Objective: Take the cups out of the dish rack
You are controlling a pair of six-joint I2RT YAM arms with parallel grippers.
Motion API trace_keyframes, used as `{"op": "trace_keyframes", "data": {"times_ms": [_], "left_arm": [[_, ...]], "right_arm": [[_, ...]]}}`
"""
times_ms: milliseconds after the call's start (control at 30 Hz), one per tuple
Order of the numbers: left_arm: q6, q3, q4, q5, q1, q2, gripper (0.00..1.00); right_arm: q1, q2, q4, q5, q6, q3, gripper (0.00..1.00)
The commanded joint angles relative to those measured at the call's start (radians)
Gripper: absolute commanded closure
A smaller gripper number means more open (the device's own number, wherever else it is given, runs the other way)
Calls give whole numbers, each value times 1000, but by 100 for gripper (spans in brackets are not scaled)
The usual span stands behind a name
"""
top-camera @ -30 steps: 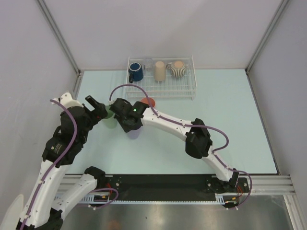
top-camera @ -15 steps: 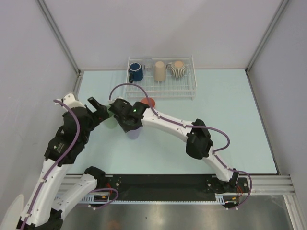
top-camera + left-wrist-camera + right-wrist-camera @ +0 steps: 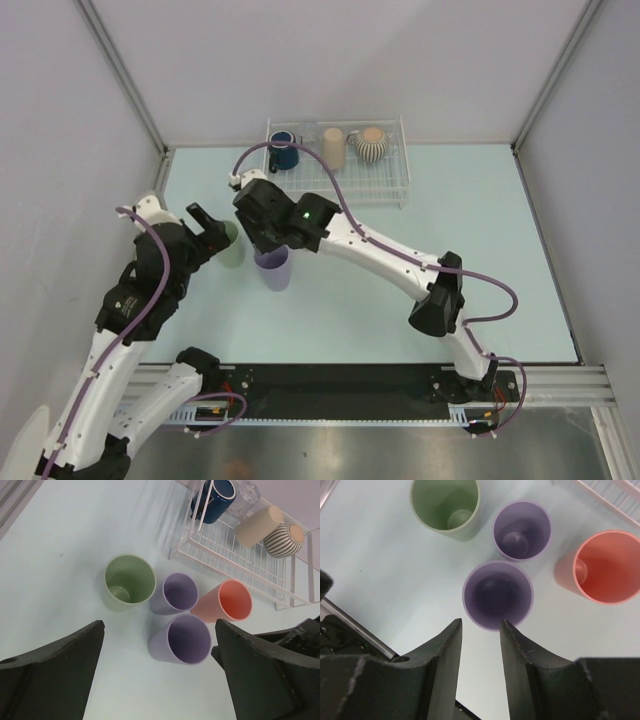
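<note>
The white wire dish rack point(image 3: 380, 188) stands at the back and holds a navy mug point(image 3: 283, 152), a clear cup point(image 3: 308, 132), a tan cup point(image 3: 333, 147) and a ribbed beige mug point(image 3: 372, 145). On the table, upright, stand a pale green cup point(image 3: 129, 582), two lavender cups point(image 3: 180, 592) point(image 3: 185, 640) and a salmon-pink cup point(image 3: 230, 601). My right gripper point(image 3: 480, 625) is open and empty, raised just above the nearer lavender cup point(image 3: 497, 594). My left gripper point(image 3: 159, 625) is wide open and empty, hovering left of the group, near the green cup point(image 3: 228, 245).
In the top view the right arm point(image 3: 380, 255) reaches across the table and hides the salmon cup and one lavender cup. Grey walls stand on both sides. The rack's near corner point(image 3: 615, 490) shows in the right wrist view.
My right gripper has lifted off the nearer lavender cup and drawn back toward the rack; the cup stays standing. My left gripper has hardly moved.
</note>
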Motion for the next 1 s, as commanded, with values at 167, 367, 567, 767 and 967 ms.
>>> {"op": "trace_keyframes", "data": {"times_ms": [167, 367, 567, 767, 967], "left_arm": [[22, 39, 104, 58, -9, 100, 1], [71, 166, 155, 94, -12, 299, 1], [145, 350, 181, 105, -29, 518, 2], [245, 601, 178, 126, -41, 781, 2], [337, 929, 104, 76, -61, 1080, 2]], "right_arm": [[-77, -267, -20, 99, 12, -24, 55], [-184, -517, 34, 136, 24, -203, 38], [-253, -697, 95, 156, 13, -440, 23], [-284, -810, 146, 162, 12, -612, 22], [-326, -922, 228, 128, 27, -779, 23]]}}
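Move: The navy mug, at the left back of the rack, is the left hand's target: about 33 cm ahead, 10 cm right and 21 cm below. The beige cup stands some 13 cm to the mug's right. Below the left hand's way, the far purple cup is about 12 cm ahead and 6 cm right, the green cup 9 cm ahead and 3 cm left. From the right hand, the just-placed near purple cup is straight below, some 18 cm down; the mug is about 32 cm ahead, 2 cm right, 17 cm lower. The left hand, empty and wide open, speeds forward about 21 cm and right 12 cm, high over the standing cups towards the navy mug, rising a little late on and turning some 15 degrees clockwise. To clear the way, the empty right hand rises from above the near purple cup and sweeps about 25 cm right, turning clockwise and opening wider, then sinks part of the way back down. ##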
